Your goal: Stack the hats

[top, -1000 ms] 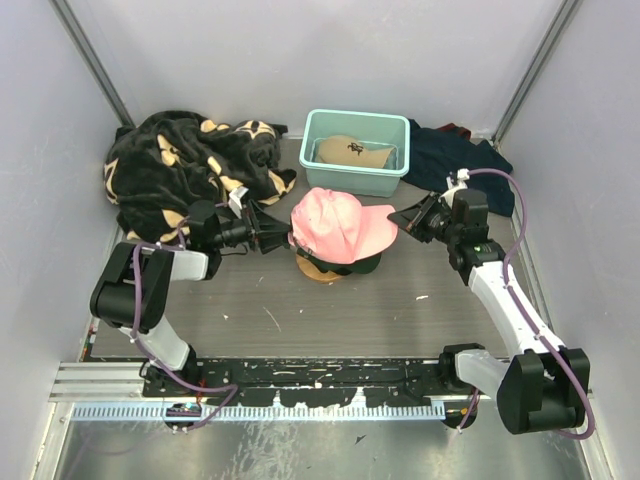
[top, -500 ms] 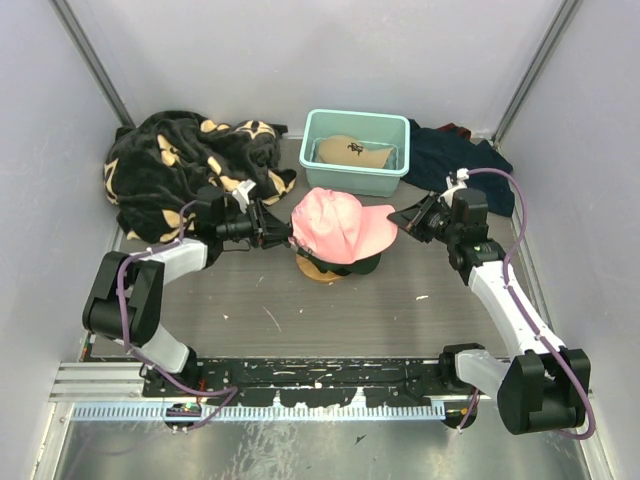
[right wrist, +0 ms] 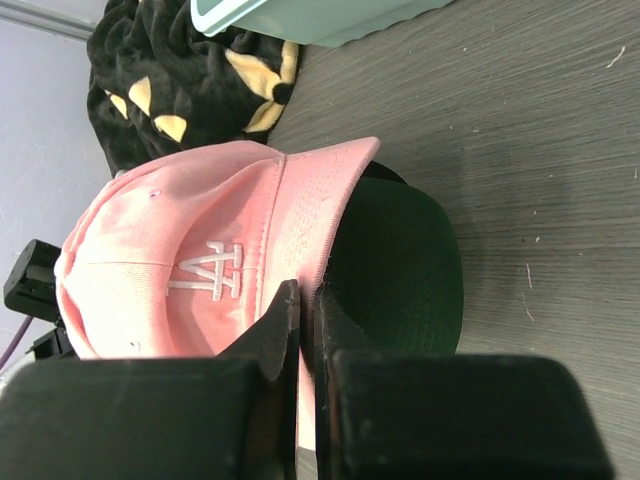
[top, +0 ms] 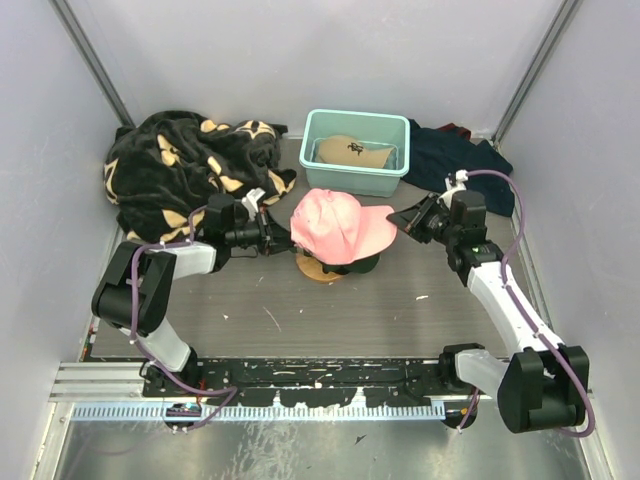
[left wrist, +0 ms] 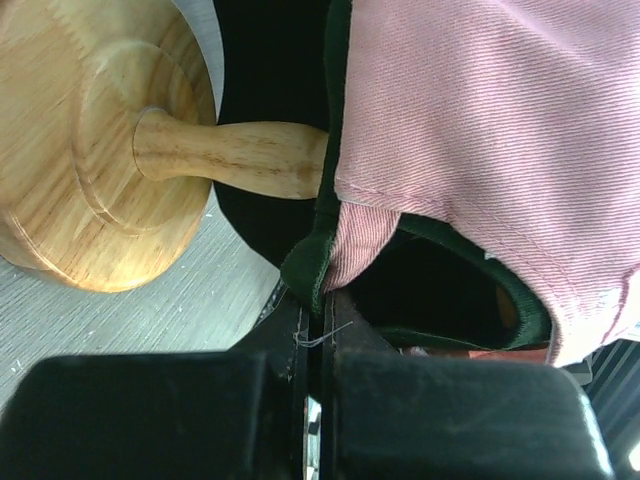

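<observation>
The pink hat (top: 340, 228) tops a wooden stand (top: 318, 270), and the dark green hat's brim (top: 368, 264) shows under it. My left gripper (top: 279, 240) is shut on the back rims of the dark green hat (left wrist: 304, 266) and the pink hat (left wrist: 500, 130), pinched together. Black fabric (left wrist: 265, 90) lies inside the green rim, around the stand's post (left wrist: 230, 155). My right gripper (top: 405, 217) is shut on the pink hat's brim (right wrist: 310, 215), above the green brim (right wrist: 400, 260). A tan hat (top: 350, 152) lies in the teal bin (top: 392, 178).
A black blanket with tan marks (top: 185, 165) is heaped at the back left, close behind my left arm. A dark navy cloth (top: 455, 158) lies at the back right beside the bin. White walls close in the sides and back.
My left gripper has moved right to the hats' back rims and closed on them. The right gripper has kept its hold on the pink brim.
</observation>
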`<state>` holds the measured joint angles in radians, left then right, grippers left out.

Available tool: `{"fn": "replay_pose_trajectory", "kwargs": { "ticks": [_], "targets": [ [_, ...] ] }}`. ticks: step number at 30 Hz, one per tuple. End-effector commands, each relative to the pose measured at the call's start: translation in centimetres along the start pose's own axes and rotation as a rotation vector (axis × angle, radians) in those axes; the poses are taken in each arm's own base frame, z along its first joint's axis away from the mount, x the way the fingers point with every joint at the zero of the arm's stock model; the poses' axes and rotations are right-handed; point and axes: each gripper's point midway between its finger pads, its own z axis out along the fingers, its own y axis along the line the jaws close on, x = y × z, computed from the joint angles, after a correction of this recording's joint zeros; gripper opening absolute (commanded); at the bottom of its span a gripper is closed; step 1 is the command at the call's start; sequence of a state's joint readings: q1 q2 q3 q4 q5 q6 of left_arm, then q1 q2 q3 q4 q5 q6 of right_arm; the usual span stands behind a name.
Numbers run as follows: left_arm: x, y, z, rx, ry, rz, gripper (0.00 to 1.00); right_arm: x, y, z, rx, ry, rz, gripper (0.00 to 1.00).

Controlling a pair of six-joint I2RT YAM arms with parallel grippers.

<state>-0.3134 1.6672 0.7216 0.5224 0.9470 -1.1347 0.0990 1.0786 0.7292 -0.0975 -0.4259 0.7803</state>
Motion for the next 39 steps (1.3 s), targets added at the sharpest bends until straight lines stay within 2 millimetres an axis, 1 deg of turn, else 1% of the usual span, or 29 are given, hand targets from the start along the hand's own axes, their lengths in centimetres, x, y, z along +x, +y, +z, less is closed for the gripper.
{"fn": "replay_pose_trajectory", "kwargs": {
  "ticks": [1,5,7,8,9,10,11,13,16,19,21,24,27,31,32,34,36,39],
  "targets": [
    [1.6,4.7,-0.2,-0.094,0.000,-0.089,0.02,3.5,-5.4,0.8,0.171,0.114,-0.063,0.01],
    [2.1,6.2,-1.0,-0.128,0.000,-0.119,0.02,4.4,-8.0,0.9,0.268,0.168,-0.100,0.10],
    [2.4,6.7,-1.3,-0.149,0.006,-0.128,0.02,4.9,-9.3,0.9,0.318,0.192,-0.112,0.23],
    [2.5,7.0,-1.3,-0.158,0.011,-0.131,0.02,5.0,-9.7,0.8,0.334,0.200,-0.121,0.32],
    [2.6,7.1,-1.4,-0.167,0.014,-0.135,0.02,5.1,-10.1,0.8,0.351,0.207,-0.127,0.37],
    [2.7,7.2,-1.5,-0.172,0.019,-0.136,0.02,5.0,-10.3,0.9,0.361,0.209,-0.133,0.45],
    [2.8,7.2,-1.5,-0.178,0.024,-0.136,0.02,5.0,-10.4,0.9,0.365,0.210,-0.135,0.49],
    [2.9,7.3,-1.6,-0.199,0.038,-0.140,0.02,4.8,-10.5,1.0,0.376,0.207,-0.136,0.54],
    [2.8,7.4,-1.6,-0.216,0.055,-0.136,0.02,4.6,-10.2,1.1,0.365,0.198,-0.135,0.55],
    [2.4,7.3,-1.3,-0.220,0.066,-0.135,0.02,4.2,-9.2,1.1,0.317,0.170,-0.129,0.55],
    [2.1,7.1,-1.1,-0.219,0.072,-0.135,0.02,3.3,-8.3,0.7,0.281,0.130,-0.127,0.55],
    [1.6,6.9,-1.0,-0.224,0.080,-0.131,0.02,1.2,-6.7,-0.7,0.221,0.053,-0.113,0.54],
    [1.2,6.6,-0.8,-0.225,0.085,-0.128,0.02,-0.8,-5.2,-1.6,0.113,0.000,-0.072,0.53],
    [0.8,6.3,-0.6,-0.223,0.090,-0.129,0.02,-2.2,-2.8,-1.7,-0.063,-0.002,-0.009,0.53],
    [0.6,6.2,-0.5,-0.223,0.089,-0.130,0.02,-2.1,-2.0,-1.7,-0.123,0.019,0.008,0.53],
    [0.5,5.9,-0.5,-0.221,0.091,-0.126,0.02,-1.9,-1.2,-1.4,-0.196,0.053,0.072,0.54],
    [0.3,5.7,-0.5,-0.223,0.092,-0.123,0.02,-1.7,-0.9,-0.9,-0.247,0.081,0.112,0.56],
    [0.1,5.5,-0.4,-0.223,0.096,-0.121,0.02,-1.5,-0.9,-0.3,-0.291,0.102,0.149,0.56]
  ]
}}
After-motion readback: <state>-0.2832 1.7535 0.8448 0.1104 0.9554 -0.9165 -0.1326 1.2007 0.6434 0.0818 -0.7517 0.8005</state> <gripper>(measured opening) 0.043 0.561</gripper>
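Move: The left hand, low at the back edge of the pink hat with its strap pinched, has the hat's middle about 10 cm to its right, 3 cm ahead and 4 cm up, and the green hat's middle about 11 cm right, 1 cm ahead, roughly level with the fingers. The wooden stand's foot lies some 8 cm right, 2 cm back and 12 cm below. The right hand grips the pink brim; the pink hat's middle is about 11 cm left and 2 cm back, the teal bin 9 cm left, 20 cm ahead, 13 cm below. The left hand keeps its pinch on the strap and the green rim beside it and draws the back of the hats down some 4.5 cm, drifting a little to its left, the wrist tilting slowly by about 10 degrees. Meanwhile the right hand opens and lets go of the pink brim, dropping about 11 cm and slightly back with its fingers tipping down, then climbs most of the way back up by an arc to the right, swinging in left again at the end to wait open just off the brims. ##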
